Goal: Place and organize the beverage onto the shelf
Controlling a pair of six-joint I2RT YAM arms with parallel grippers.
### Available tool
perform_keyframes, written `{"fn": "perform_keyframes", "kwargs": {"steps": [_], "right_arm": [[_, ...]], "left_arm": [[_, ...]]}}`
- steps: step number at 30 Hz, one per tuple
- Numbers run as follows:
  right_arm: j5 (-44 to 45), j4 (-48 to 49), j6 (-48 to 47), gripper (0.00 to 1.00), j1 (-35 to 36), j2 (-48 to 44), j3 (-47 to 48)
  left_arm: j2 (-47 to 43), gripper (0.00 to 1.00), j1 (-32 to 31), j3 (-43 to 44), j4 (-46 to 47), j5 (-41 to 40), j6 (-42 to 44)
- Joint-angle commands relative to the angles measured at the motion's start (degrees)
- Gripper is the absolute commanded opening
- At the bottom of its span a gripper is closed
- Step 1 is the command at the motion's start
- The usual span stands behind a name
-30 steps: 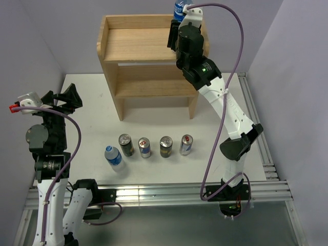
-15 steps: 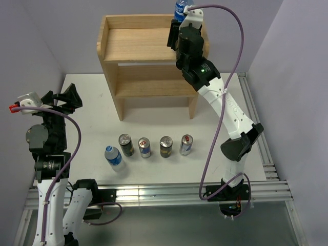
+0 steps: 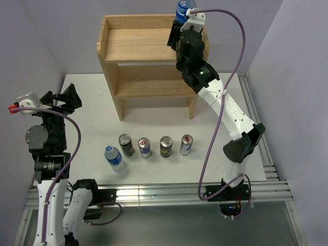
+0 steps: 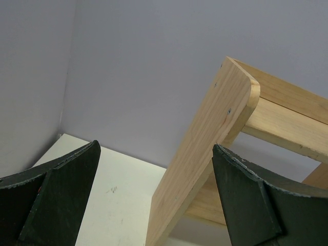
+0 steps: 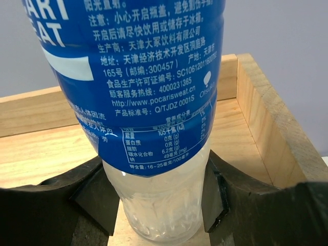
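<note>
The light wooden shelf (image 3: 138, 38) stands at the back of the table. My right gripper (image 3: 180, 23) is shut on a blue-labelled bottle (image 3: 182, 9) and holds it upright over the right end of the shelf's top board. In the right wrist view the bottle (image 5: 154, 102) fills the frame between my fingers (image 5: 92, 197), its base just above the board (image 5: 46, 154), near the right rim (image 5: 266, 128). My left gripper (image 3: 64, 97) is open and empty at the left of the table. The left wrist view shows the shelf's side panel (image 4: 205, 159).
On the white table a second small bottle (image 3: 114, 155) and several cans stand in a row near the front: one dark (image 3: 126, 144), one with a red top (image 3: 145, 147), one brown (image 3: 165, 146), one silver (image 3: 186, 144). Purple walls enclose the table.
My right arm has stayed almost still with the bottle over the shelf's top board. The left arm has not moved.
</note>
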Motion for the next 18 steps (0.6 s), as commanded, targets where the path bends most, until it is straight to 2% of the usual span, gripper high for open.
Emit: {"fn": "perform_keyframes", "kwargs": {"steps": [1, 6, 9, 13, 18], "right_arm": [[0.8, -7.9, 1.7, 0.55, -0.5, 0.6, -3.9], [1.0, -7.8, 1.2, 0.64, -0.1, 0.3, -4.8], [1.6, -8.8, 0.3, 0.75, 0.5, 1.5, -2.6], [2.1, -9.8, -0.2, 0.81, 1.2, 2.8, -1.3], [2.4, -9.4, 0.2, 0.82, 1.3, 2.5, -2.2]], "left_arm": [[-0.8, 0.98, 0.6, 0.1, 1.4, -0.1, 0.1], [-0.9, 0.98, 0.8, 0.0, 1.4, -0.3, 0.1], [-0.9, 0.98, 1.0, 0.0, 1.5, -0.2, 0.0], [-1.1, 0.98, 1.1, 0.0, 1.4, -0.4, 0.1], [-1.3, 0.98, 1.1, 0.0, 1.4, -0.5, 0.1]]}}
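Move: Over the right end of the top shelf, the right hand already holds the beverage bottle by its lower part; the spot where the bottle will stand is about 8 cm straight below and 1 cm left. The shelf's right side wall lies some 7 cm right, level with the hand; its back panel is about 8 cm ahead, neither left nor right. From the idle left hand that spot is roughly 22 cm ahead, 40 cm right and 3 cm below. Loosening first, the right fingers open from a bit over half to about four fifths while the hand stays nearly in place. Then the hand sinks about 4 cm towards the top board, edging 1 cm left and tipping its fingers some 5 degrees down, and stops with the bottle's lower part still between the opened fingers. ##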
